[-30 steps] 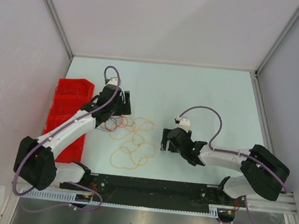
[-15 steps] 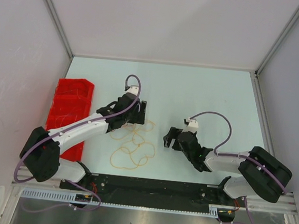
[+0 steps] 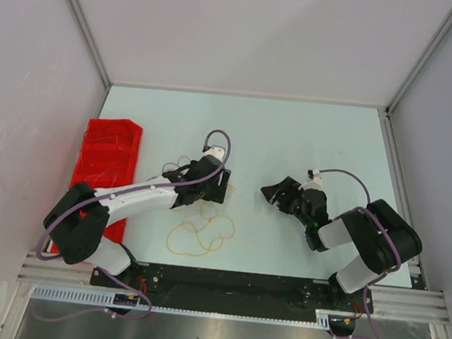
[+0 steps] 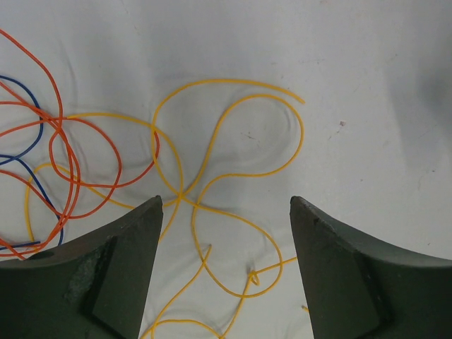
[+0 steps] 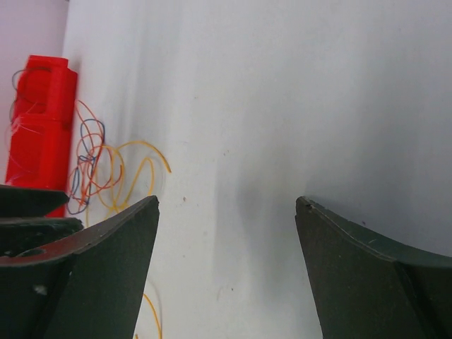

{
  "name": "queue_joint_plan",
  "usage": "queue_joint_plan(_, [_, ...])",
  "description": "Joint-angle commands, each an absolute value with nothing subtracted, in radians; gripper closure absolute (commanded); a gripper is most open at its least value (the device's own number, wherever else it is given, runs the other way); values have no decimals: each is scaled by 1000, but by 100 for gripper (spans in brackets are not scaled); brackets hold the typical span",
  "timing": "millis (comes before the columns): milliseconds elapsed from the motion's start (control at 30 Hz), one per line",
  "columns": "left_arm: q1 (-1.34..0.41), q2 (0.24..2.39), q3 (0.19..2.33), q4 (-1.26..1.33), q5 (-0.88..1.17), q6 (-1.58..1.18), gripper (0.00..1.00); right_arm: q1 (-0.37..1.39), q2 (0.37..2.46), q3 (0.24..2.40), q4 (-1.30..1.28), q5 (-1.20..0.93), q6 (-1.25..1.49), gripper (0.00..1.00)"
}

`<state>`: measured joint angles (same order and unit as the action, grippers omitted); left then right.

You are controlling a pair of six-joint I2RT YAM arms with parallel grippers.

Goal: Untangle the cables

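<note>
The cables lie left of the table's centre. Yellow-orange loops spread toward the near edge, and a darker tangle lies behind my left arm. My left gripper hovers over the top of the yellow loops. In the left wrist view it is open, with yellow cable crossing between its fingers, nothing pinched. Red-orange and blue strands curl at the left. My right gripper is open over bare table, right of the cables.
A red bin stands along the left edge of the table, holding a few thin strands. White walls close in the back and both sides. A black rail runs along the near edge.
My left arm swung right, from beside the red bin to over the yellow loops. My right arm drew back and turned, carrying its gripper slightly right and farther from the cables.
</note>
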<state>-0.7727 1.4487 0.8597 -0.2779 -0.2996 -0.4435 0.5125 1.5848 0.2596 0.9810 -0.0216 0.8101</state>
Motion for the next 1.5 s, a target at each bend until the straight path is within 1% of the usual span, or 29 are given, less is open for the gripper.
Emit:
queue_joint_plan(0, [-792,1456,839,-245,-356,-446,22,468,1689,258,913,-166,830,17])
queue_joint_plan(233, [-793,1505,804,-219,-377,-463,20,454,1717,279,897,-192,827,18])
queue_joint_plan(400, [-792,1578,802,-183,-380,-460,22,453,1724,288,888,-199,825,19])
queue_joint_plan(500, [-792,1620,799,-152,-385,-463,24,451,1727,288,887,-202,825,19])
queue_joint_plan(767, [-792,1654,796,-130,-425,-471,37,439,1736,290,893,-219,821,20])
queue_joint_plan(800, [-792,1655,798,-132,-429,-471,43,437,1740,290,894,-222,821,20])
queue_joint_plan(867, [-792,1658,798,-136,-436,-471,50,433,1740,290,897,-227,822,20])
queue_joint_plan(900, [-792,1661,798,-143,-443,-477,59,434,1743,290,897,-230,819,20])
queue_joint_plan(967, [-792,1663,796,-146,-462,-483,71,431,1743,290,899,-232,821,20])
queue_joint_plan(1000, [-793,1666,796,-147,-466,-486,89,430,1741,290,897,-232,821,20])
queue_joint_plan(1033, [-793,1667,798,-150,-468,-488,100,430,1743,290,897,-233,821,20])
queue_joint_plan(1167, [-795,1617,874,-225,-443,-485,100,428,1747,288,900,-236,821,20])
queue_joint_plan(1233, [-799,1531,922,-307,-443,-476,100,425,1749,288,902,-239,822,20])
queue_joint_plan(1400, [-799,1355,1155,-498,-430,-433,100,422,1756,288,913,-245,827,20])
queue_joint_plan(1467, [-799,1269,1244,-534,-408,-420,100,422,1761,288,914,-247,830,20])
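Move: Just below the open left fingers, about 7 cm down and roughly 1 cm ahead and 1 cm left, the yellow cable crosses itself. Its loose end lies some 5 cm ahead of the hand and 7 cm right. The red-and-blue tangle's middle is about 2 cm ahead and 12 cm left; the lower yellow loop is around 9 cm back and 1 cm left. From the right hand, the crossing is about 18 cm left, 3 cm back and 3 cm below. Sinking about 6 cm onto the yellow cable's crossing, the left hand eases slightly forward near the table, then its wide-open fingers shut fully and pinch two yellow strands together. It holds low until they are closed, then lifts quickly, some 8 cm straight up, keeping the pinch. ##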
